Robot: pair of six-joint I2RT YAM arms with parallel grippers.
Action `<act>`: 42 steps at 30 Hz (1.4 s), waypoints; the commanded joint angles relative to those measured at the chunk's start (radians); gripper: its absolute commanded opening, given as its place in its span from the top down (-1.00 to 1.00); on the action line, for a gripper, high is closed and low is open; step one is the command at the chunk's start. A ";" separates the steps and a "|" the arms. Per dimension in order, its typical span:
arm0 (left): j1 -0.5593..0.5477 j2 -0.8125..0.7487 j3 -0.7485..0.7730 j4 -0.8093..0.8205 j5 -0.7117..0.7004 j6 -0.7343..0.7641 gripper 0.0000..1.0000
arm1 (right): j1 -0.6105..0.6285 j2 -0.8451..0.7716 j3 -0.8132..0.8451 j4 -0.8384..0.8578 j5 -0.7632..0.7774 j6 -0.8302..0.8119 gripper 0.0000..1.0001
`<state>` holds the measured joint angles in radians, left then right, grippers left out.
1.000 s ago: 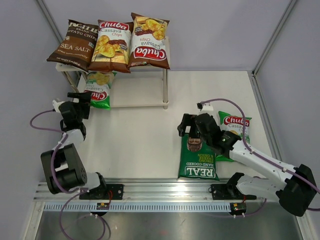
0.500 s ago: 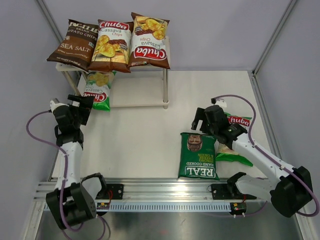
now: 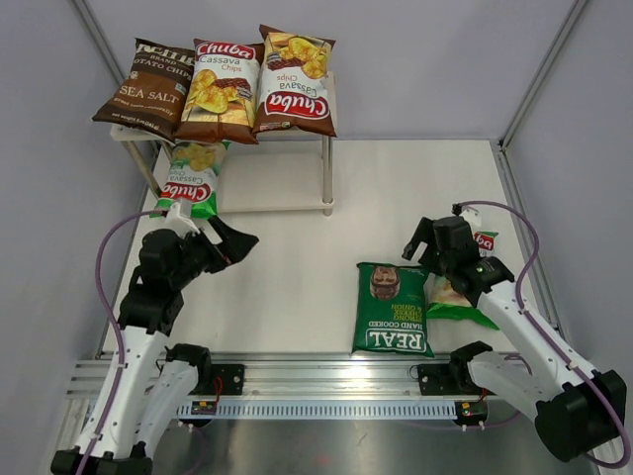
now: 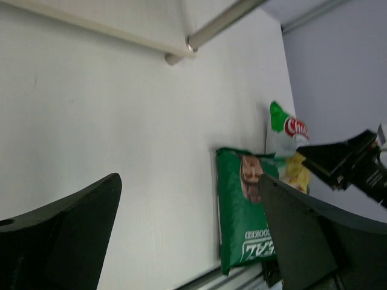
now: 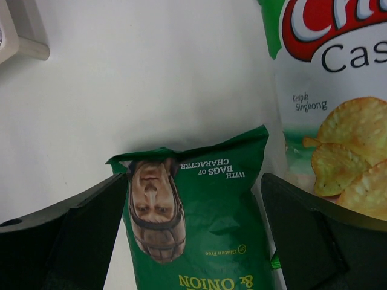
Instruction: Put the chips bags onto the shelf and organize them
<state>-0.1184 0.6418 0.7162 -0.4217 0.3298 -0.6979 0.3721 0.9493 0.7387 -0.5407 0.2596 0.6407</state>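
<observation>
The shelf (image 3: 272, 183) stands at the back left. Its top board holds a dark brown Sea Salt bag (image 3: 146, 89) and two brown and white Chuba bags (image 3: 220, 91) (image 3: 295, 87) side by side. A green Chuba bag (image 3: 190, 180) leans out of the lower tier's left end. On the table lie the dark green REAL bag (image 3: 393, 309) (image 5: 205, 205) (image 4: 242, 205) and another green Chuba bag (image 3: 457, 299) (image 5: 332, 121) (image 4: 284, 136). My left gripper (image 3: 223, 239) (image 4: 187, 241) hangs open and empty in front of the shelf. My right gripper (image 3: 436, 239) (image 5: 193, 235) is open, above the REAL bag's top end.
A silver shelf leg (image 3: 327, 183) (image 4: 217, 24) stands between the shelf and the two loose bags. Grey walls close in the table on the left, back and right. The metal rail (image 3: 316, 376) with both arm bases runs along the near edge.
My left arm has swung away from the shelf's lower tier, rightward over the table. My right gripper has drawn back to the right, along the REAL bag's top end. Both stay open.
</observation>
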 commanded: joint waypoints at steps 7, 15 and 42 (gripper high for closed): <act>-0.073 -0.192 -0.009 -0.288 0.123 0.196 -0.98 | -0.004 -0.080 -0.143 -0.041 -0.046 0.146 -0.96; -0.073 -0.251 0.057 -0.408 0.149 0.265 -0.98 | -0.006 -0.014 -0.150 -0.074 -0.077 0.143 -0.92; -0.140 -0.085 -0.222 -0.057 0.275 0.055 -0.98 | 0.028 -0.118 -0.318 0.358 -0.369 0.444 0.84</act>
<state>-0.2104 0.5144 0.5262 -0.6544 0.5762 -0.5491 0.3893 0.8406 0.4210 -0.3061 -0.1097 0.9813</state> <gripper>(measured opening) 0.988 0.102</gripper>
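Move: The green REAL bag goes to the right hand: its middle lies about 9 cm back, 6 cm to the left and 11 cm below. The green-and-white cassava bag on the table is level ahead-wise and some 9 cm to the right. The shelf's near right leg stands about 14 cm ahead, 22 cm left. From the left hand the REAL bag's middle is roughly 34 cm to the right, 7 cm back and 21 cm below. The right fingers shut on the REAL bag's upper right part and pinch its film: the open hand sinks about 9 cm while drawing back, tips down, slides left as it closes, then rises some 4 cm, rolling its left side up nearly 30 degrees. The empty left hand, still open, draws back from the shelf about 10 cm, turns clockwise and sinks. ##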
